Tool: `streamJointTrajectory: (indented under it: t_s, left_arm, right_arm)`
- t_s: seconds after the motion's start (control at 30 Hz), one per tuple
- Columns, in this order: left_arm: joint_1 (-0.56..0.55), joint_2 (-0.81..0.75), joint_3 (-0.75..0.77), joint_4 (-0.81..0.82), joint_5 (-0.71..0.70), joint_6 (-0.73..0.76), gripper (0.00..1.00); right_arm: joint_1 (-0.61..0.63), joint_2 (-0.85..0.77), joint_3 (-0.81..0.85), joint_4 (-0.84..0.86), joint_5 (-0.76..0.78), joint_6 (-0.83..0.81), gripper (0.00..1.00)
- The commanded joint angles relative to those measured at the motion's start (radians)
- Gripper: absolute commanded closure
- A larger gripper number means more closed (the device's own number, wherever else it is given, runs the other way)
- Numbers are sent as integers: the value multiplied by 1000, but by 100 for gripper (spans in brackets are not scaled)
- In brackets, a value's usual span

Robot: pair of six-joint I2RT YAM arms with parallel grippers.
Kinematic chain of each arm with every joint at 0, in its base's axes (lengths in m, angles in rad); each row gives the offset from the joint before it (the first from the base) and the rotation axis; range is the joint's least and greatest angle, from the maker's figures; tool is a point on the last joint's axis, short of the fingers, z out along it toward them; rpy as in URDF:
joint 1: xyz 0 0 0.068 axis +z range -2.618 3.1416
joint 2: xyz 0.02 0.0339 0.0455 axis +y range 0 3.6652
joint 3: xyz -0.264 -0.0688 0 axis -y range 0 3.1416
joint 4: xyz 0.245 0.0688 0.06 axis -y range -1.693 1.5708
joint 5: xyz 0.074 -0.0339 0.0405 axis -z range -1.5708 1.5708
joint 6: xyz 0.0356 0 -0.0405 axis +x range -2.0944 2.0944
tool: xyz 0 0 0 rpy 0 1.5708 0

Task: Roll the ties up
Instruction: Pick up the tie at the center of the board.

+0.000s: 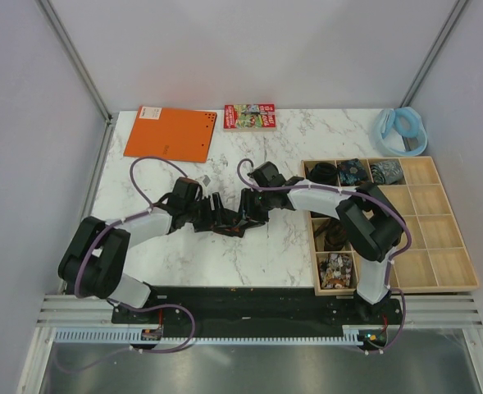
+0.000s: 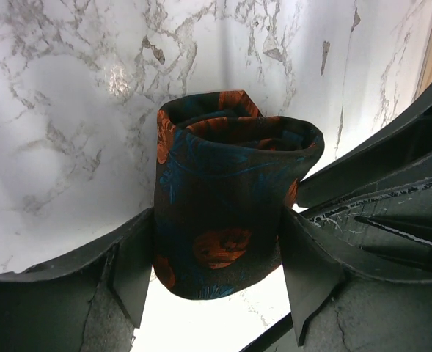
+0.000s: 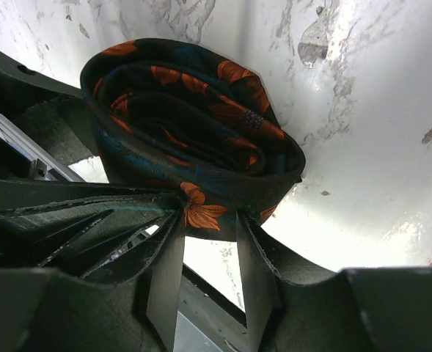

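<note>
A black tie with orange-red flowers [image 2: 227, 213] is coiled into a roll at the middle of the marble table [image 1: 274, 254], standing on edge between both grippers. My left gripper [image 2: 217, 242] has one finger at each side of the roll and is closing on it. My right gripper [image 3: 210, 220] comes from the opposite side and is shut on the outer layer at the lower edge of the same tie [image 3: 193, 117]. From above, the tie [image 1: 239, 223] is mostly hidden under the left gripper [image 1: 216, 217] and right gripper [image 1: 249, 210].
A wooden compartment tray [image 1: 438, 246] lies on the right, with coiled ties [image 1: 353, 171] in several cells. At the back are an orange notebook [image 1: 169, 133], a small colourful book [image 1: 249, 116] and a pale blue ring [image 1: 402, 127].
</note>
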Motion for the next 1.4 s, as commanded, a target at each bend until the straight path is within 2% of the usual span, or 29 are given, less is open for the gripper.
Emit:
streamJointTrajectory:
  t_s: [0.0, 0.07, 0.27, 0.43, 0.6, 0.67, 1.0, 1.1, 1.17, 1.37]
  left_arm:
    - [-5, 33, -1, 43, 26, -41, 29]
    - [-12, 53, -8, 101, 43, -60, 30]
    - [-34, 81, -13, 129, 40, -69, 38]
    - [-37, 96, -24, 169, 49, -70, 50]
    - [-38, 112, -21, 184, 65, -64, 69]
    - [-38, 107, -16, 175, 71, -64, 76]
    - [-42, -2, 45, 21, 40, -47, 93]
    - [-43, -49, 78, -45, 23, -47, 98]
    - [-45, -83, 108, -79, 17, -43, 98]
    - [-60, -148, 193, -181, 2, -35, 98]
  right_arm:
    - [4, 27, 27, 26, 18, -18, 58]
    - [4, 42, 25, 29, 21, -18, 58]
    - [2, 76, 25, 41, 27, -21, 59]
    - [-1, 99, 22, 52, 27, -21, 59]
    - [-7, 118, 19, 66, 22, -21, 59]
    - [-10, 110, 21, 66, 24, -21, 59]
    - [-53, -7, 76, -5, 21, -38, 56]
    - [-75, -69, 105, -51, 32, -50, 51]
    - [-88, -126, 114, -87, 42, -52, 42]
    - [-173, -290, 130, -167, 81, -58, 28]
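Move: The rolled tie lies right at both grippers: its middle is about 3 cm to the right of the left hand, some 2 cm ahead and 1 cm below, with the left fingers open astride its near part. From the right hand it is roughly 2 cm to the left, 2 cm ahead and 2 cm below. The orange folder lies about 25 cm ahead and 14 cm left of the left hand, the red magazine some 29 cm ahead and 8 cm right of that hand. The left hand edges about 1.5 cm to the right and 1 cm forward along the roll while its fingers close from wide to under half open, squeezing the rolled tie between the pads, and then it climbs some 6 cm with that grip, easing a little back and further right. The right hand, its half-open fingertips at the roll, first settles about 1 cm lower and stays there during the squeeze, then opens its fingers wider and draws away upward by about 9 cm, also forward and to the right, clear of the roll. ##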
